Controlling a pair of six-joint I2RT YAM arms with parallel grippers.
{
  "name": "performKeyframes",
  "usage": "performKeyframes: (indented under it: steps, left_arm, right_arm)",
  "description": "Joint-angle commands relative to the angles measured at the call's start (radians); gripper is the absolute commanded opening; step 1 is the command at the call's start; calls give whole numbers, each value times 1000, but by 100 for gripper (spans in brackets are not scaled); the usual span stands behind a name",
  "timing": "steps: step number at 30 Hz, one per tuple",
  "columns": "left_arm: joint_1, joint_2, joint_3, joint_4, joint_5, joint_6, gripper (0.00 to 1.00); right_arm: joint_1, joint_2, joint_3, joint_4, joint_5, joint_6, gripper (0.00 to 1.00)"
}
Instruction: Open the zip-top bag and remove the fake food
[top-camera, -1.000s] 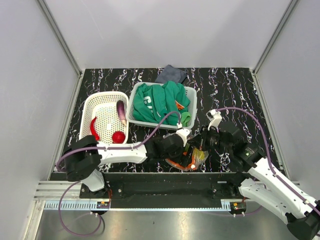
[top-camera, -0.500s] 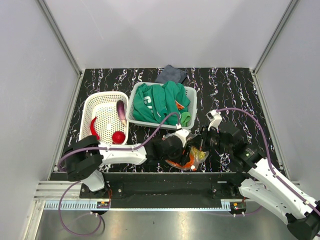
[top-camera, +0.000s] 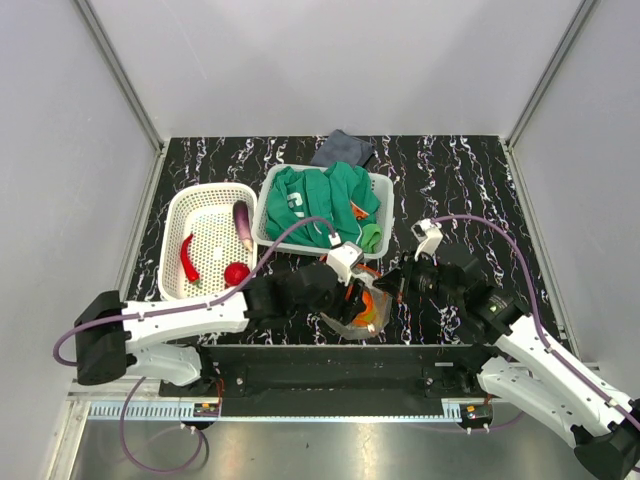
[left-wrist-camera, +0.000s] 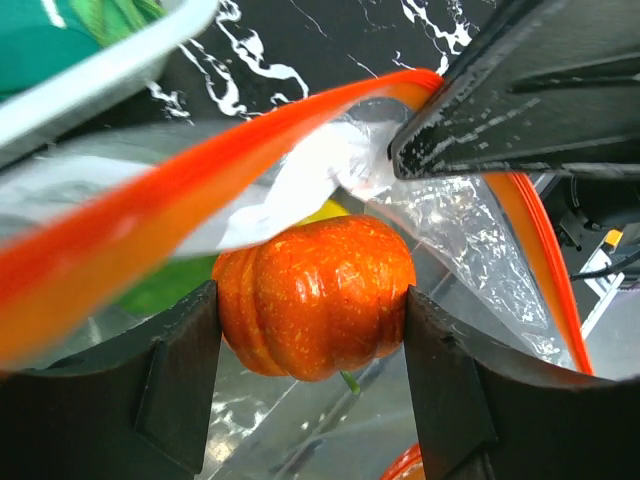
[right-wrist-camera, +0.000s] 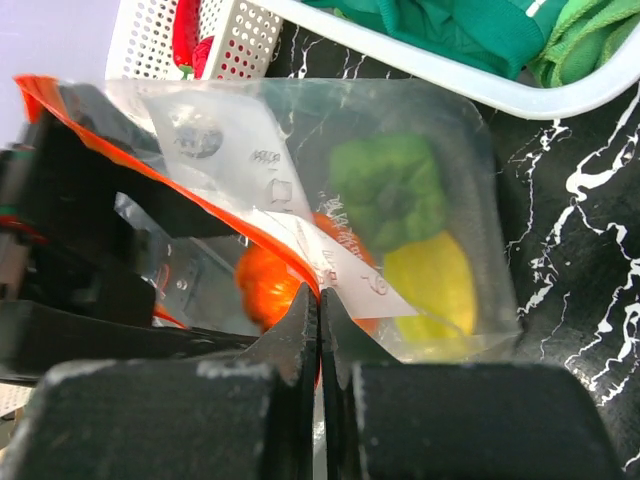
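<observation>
The zip-top bag (right-wrist-camera: 250, 150) is clear with an orange-red zip strip (left-wrist-camera: 150, 210), and its mouth is held open near the table's front edge (top-camera: 362, 312). My right gripper (right-wrist-camera: 320, 300) is shut on the bag's rim by the strip. My left gripper (left-wrist-camera: 312, 322) reaches into the mouth and is shut on an orange toy pumpkin (left-wrist-camera: 315, 295), one finger on each side. A green pepper (right-wrist-camera: 390, 190) and a yellow piece (right-wrist-camera: 430, 280) of fake food lie inside the bag. In the top view the two grippers meet at the bag, left (top-camera: 352, 295) and right (top-camera: 386, 290).
A white perforated basket (top-camera: 175, 215) at the left holds a red chili (top-camera: 187, 258), a red round fruit (top-camera: 236, 273) and a purple eggplant (top-camera: 243, 225). Behind the bag stands a white tray (top-camera: 385, 190) with a green garment (top-camera: 320, 200). A dark cloth (top-camera: 342, 148) lies further back.
My left gripper's jaws have narrowed onto the pumpkin inside the bag. The left arm has risen and shifted slightly left, and the bag has moved with it. The right gripper stays shut.
</observation>
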Motion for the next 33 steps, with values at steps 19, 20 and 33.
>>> performKeyframes:
  steps: [19,20,33]
  left_arm:
    - [3,185,429,-321,109,4,0]
    - [3,180,435,-323,110,4,0]
    - [3,-37,452,-333,124,125,0]
  right_arm:
    - [7,59,123,47,-52,-52,0]
    - [7,59,123,45,-50,-58,0]
    - [7,30,101,24,-24,-77,0]
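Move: The left hand already grips the orange pumpkin inside the bag. The white basket it is bound for stands about 34 cm to its left and 14 cm ahead, some 10 cm lower. Still in the bag, roughly 9 cm below, are the green pepper, about 3 cm left and 1 cm ahead, and the lemon, about 2 cm right and 3 cm back. From the right hand, holding the bag's rim, the basket lies some 39 cm left, 12 cm ahead and 14 cm below. Upward, with a sideways wiggle, the left hand draws the held pumpkin from inside the bag to its mouth: up and slightly left, then about 4 cm right past the rim at nearly constant height, then up again, some 8 cm higher overall. Its fingers keep their grip. The right hand keeps the rim pinched and rises a couple of centimetres. ##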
